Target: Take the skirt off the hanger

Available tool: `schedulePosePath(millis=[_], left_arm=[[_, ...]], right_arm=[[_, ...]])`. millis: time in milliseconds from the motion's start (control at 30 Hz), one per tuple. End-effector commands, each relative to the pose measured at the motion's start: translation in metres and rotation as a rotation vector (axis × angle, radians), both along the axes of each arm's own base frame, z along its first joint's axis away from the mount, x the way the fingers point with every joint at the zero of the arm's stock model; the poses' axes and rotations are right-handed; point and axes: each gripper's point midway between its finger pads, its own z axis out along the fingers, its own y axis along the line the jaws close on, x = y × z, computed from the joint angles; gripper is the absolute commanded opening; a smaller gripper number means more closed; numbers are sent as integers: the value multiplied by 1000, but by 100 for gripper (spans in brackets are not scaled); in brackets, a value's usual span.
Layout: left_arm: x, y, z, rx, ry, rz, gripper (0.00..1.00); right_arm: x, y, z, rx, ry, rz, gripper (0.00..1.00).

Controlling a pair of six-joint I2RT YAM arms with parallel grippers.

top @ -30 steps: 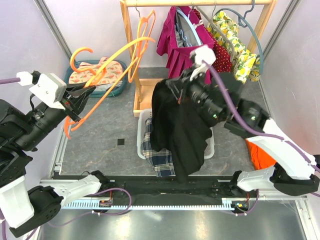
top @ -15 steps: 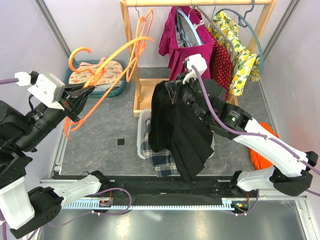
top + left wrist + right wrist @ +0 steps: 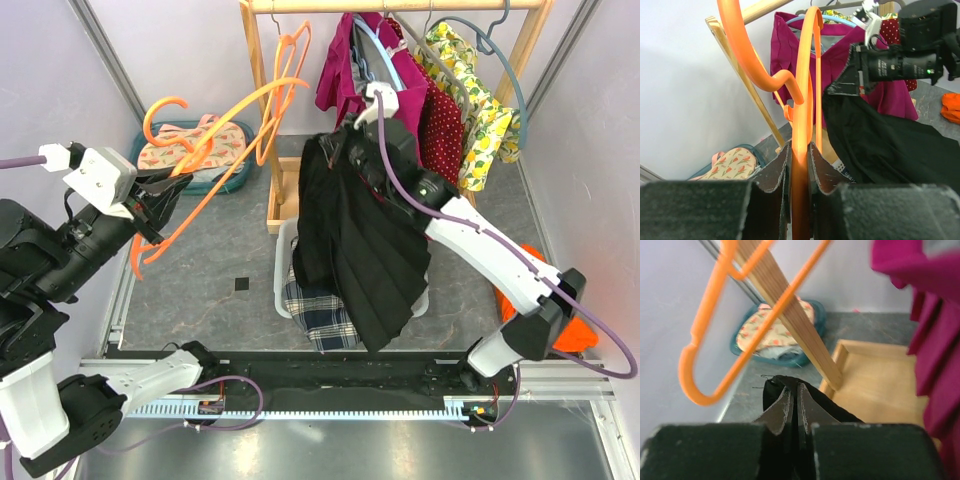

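A black pleated skirt (image 3: 352, 245) hangs free of the hanger, drooping over the white basket; my right gripper (image 3: 338, 152) is shut on its top edge, and the wrist view shows the cloth (image 3: 771, 389) pinched between the jaws of the right gripper (image 3: 794, 396). The orange hanger (image 3: 228, 112) is bare and held up at the left by my left gripper (image 3: 163, 185), shut on its bar. In the left wrist view the orange hanger (image 3: 802, 135) runs up between the pads of the left gripper (image 3: 801, 160), with the skirt (image 3: 880, 145) to the right.
A wooden rack (image 3: 262, 90) at the back carries a magenta garment (image 3: 345, 75), a red dotted one and a lemon-print one (image 3: 478, 95) on hangers. A white basket (image 3: 285, 262) holds plaid cloth (image 3: 315, 315). A teal basket (image 3: 190, 160) sits back left; orange cloth (image 3: 525, 300) lies right.
My right arm has carried the skirt down and back toward the rack, so it hangs lower. The left gripper and the hanger have barely moved.
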Motion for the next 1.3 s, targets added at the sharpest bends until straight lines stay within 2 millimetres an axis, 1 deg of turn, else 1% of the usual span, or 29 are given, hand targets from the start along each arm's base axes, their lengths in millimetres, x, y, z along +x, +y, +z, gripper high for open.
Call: schedulePosePath(millis=[0, 33, 100, 167, 200, 233, 267, 300, 333, 367, 400, 433, 467, 500, 533, 567, 600, 633, 667, 733, 767, 833, 867, 933, 1033, 1167, 1200, 1233, 1267], left_arm=[[0, -1, 11, -37, -33, -3, 2], [-1, 0, 11, -37, -33, -3, 2], [1, -1, 9, -32, -29, -3, 2], [1, 0, 10, -32, -33, 0, 2], [0, 0, 10, -31, -34, 0, 2], [-1, 1, 10, -29, -37, -1, 2], [-1, 1, 8, -25, -37, 1, 2], [1, 0, 6, -22, -32, 2, 2], [1, 0, 5, -16, -32, 1, 2], [2, -2, 3, -13, -26, -3, 2], [2, -3, 2, -11, -24, -8, 2], [3, -5, 1, -10, -19, -13, 2], [3, -6, 1, -9, -18, -19, 2], [4, -7, 1, -10, -15, -22, 2], [6, -8, 1, -11, -9, -19, 2], [9, -10, -2, -8, 2, -15, 2], [11, -11, -3, -8, 10, -14, 2], [15, -13, -8, -8, 31, -7, 2], [21, -16, -14, 1, 58, -1, 2], [28, -20, -23, 8, 98, 8, 2], [37, -26, -32, 27, 136, 11, 2], [42, -30, -36, 30, 166, 15, 2], [46, -33, -40, 40, 183, 16, 2], [61, -33, -44, 41, 209, 67, 2], [82, -36, -49, 49, 241, 129, 2], [113, -43, -59, 90, 285, 203, 2], [115, -42, -57, 89, 288, 217, 2], [129, -48, -65, 110, 314, 238, 2], [133, -50, -66, 108, 322, 247, 2]], right_arm=[[6, 13, 81, 152, -172, 54, 0], [11, 14, 82, 164, -167, 63, 0], [19, 20, 73, 169, -141, 80, 0], [11, 28, 64, 176, -114, 139, 0], [10, 30, 43, 164, -80, 155, 0], [5, 31, 33, 163, -59, 171, 0], [-10, 28, 37, 191, -57, 206, 0], [-15, 29, 4, 171, -10, 222, 0], [-22, 26, -11, 166, 25, 229, 0], [-36, 24, -6, 204, 19, 269, 0], [-42, 22, -43, 177, 90, 272, 0], [-49, 18, -52, 175, 119, 276, 0], [-53, 18, -69, 162, 162, 280, 0], [-64, 16, -101, 146, 257, 291, 0], [-70, 15, -112, 148, 289, 305, 0], [-78, 12, -139, 130, 352, 306, 0], [-85, 13, -149, 133, 394, 323, 0], [-89, 11, -158, 126, 421, 323, 0], [-96, 8, -177, 108, 466, 320, 0], [-107, 4, -187, 109, 505, 337, 0], [-115, -1, -203, 96, 539, 338, 0], [-126, -6, -210, 102, 561, 351, 0], [-134, -10, -225, 84, 593, 354, 0], [-147, -16, -237, 60, 634, 373, 0], [-166, -27, -265, 8, 711, 385, 0], [-182, -34, -293, -31, 776, 394, 0], [-183, -35, -302, -40, 795, 391, 0], [-190, -35, -313, -46, 813, 402, 0], [-191, -35, -319, -46, 823, 402, 0]])
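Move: The right hand already pinches the black skirt high above the white basket, whose middle lies about 12 cm back, hardly 1 cm left and some 38 cm below; the plaid skirt in it is about 16 back, 5 left, 36 down. The magenta skirt hangs 10 ahead, 10 right, 8 below. From the left hand, still gripping the bare orange hanger, the rail's left part is about 28 ahead, 12 right, 5 up; the hung hanger 28 ahead, 16 right, 5 below. After a small swing of some 3 cm up, forward and left, the right hand drops quickly with the black skirt still pinched, down about 27 cm and back 16 into the basket area, the wrist tipping some 40 degrees downward and turning a little counter-clockwise. The left hand, nearly still at first, then carries the orange hanger forward about 11 cm, down and to the right towards the rail, tilting down some 20 degrees with its grip kept. ##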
